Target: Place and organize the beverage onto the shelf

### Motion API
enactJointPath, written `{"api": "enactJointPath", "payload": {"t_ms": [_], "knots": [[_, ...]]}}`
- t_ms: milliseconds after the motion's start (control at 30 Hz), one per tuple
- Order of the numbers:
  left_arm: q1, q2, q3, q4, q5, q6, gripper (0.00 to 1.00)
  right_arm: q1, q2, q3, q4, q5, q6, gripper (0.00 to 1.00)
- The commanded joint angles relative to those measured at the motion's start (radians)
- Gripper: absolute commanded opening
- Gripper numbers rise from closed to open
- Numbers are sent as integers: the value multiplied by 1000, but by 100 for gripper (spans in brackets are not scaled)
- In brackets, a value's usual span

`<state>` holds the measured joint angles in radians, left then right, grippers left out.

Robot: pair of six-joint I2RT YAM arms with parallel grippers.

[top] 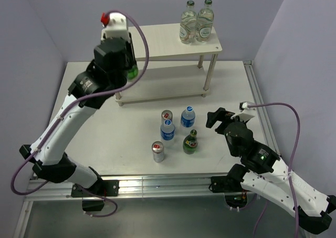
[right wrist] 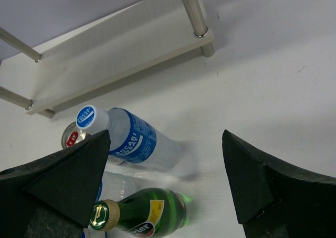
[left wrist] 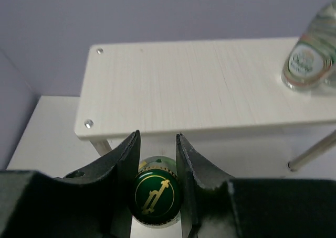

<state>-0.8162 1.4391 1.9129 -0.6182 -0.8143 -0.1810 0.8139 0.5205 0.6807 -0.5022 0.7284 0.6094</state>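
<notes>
My left gripper [top: 127, 65] is shut on a green glass bottle [top: 133, 70] at the left end of the white shelf [top: 157, 41]. In the left wrist view the black fingers [left wrist: 126, 159] clamp its neck below the green cap [left wrist: 155, 193], just under the top board [left wrist: 199, 86]. On the table stand two water bottles [top: 187, 116] [top: 167, 130], two cans [top: 167, 116] [top: 158, 151] and a second green bottle [top: 190, 142]. My right gripper [top: 219, 121] hangs open to their right, holding nothing; its view shows a water bottle [right wrist: 131, 138] and the green bottle [right wrist: 152, 212].
Two clear glass bottles with green caps [top: 188, 24] [top: 205, 22] stand at the right end of the shelf's top board. The lower board [right wrist: 121, 49] lies beyond the table drinks. Walls close in on the left, back and right.
</notes>
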Motion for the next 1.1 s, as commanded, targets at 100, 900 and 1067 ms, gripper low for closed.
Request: {"api": "enactJointPath", "payload": {"t_ms": [100, 900, 1067], "knots": [[161, 173, 465, 61, 89, 161, 0, 7, -25, 22, 19, 40, 6, 93], [405, 423, 580, 353, 274, 190, 0, 7, -11, -17, 47, 32, 9, 93], [410, 429, 517, 405, 290, 213, 1, 7, 3, -18, 51, 34, 7, 93]]}}
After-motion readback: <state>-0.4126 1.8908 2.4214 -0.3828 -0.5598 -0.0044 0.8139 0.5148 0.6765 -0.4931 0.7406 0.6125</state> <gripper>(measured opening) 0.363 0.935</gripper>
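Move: The left hand already holds the green bottle by its neck, short of the shelf. The spot for it, near the top board's left end, lies about 17 cm ahead, 6 cm to the left and 11 cm below the hand. Of the two clear bottles standing on that board, the nearer is some 24 cm ahead and 17 cm right, the other 25 cm ahead and 23 cm right, both about level in height. From the right hand the spot is roughly 29 cm ahead, 38 cm left and 12 cm up. Forward and up, bearing left, the left hand carries the green bottle over the top board's front edge. It rises about 8 cm early on, sinks back a couple, then runs on nearly level, slowing, for some 16 cm forward in all. The wrist tips its fingertips up a little and turns slightly counter-clockwise while the fingers keep their hold on the neck. ##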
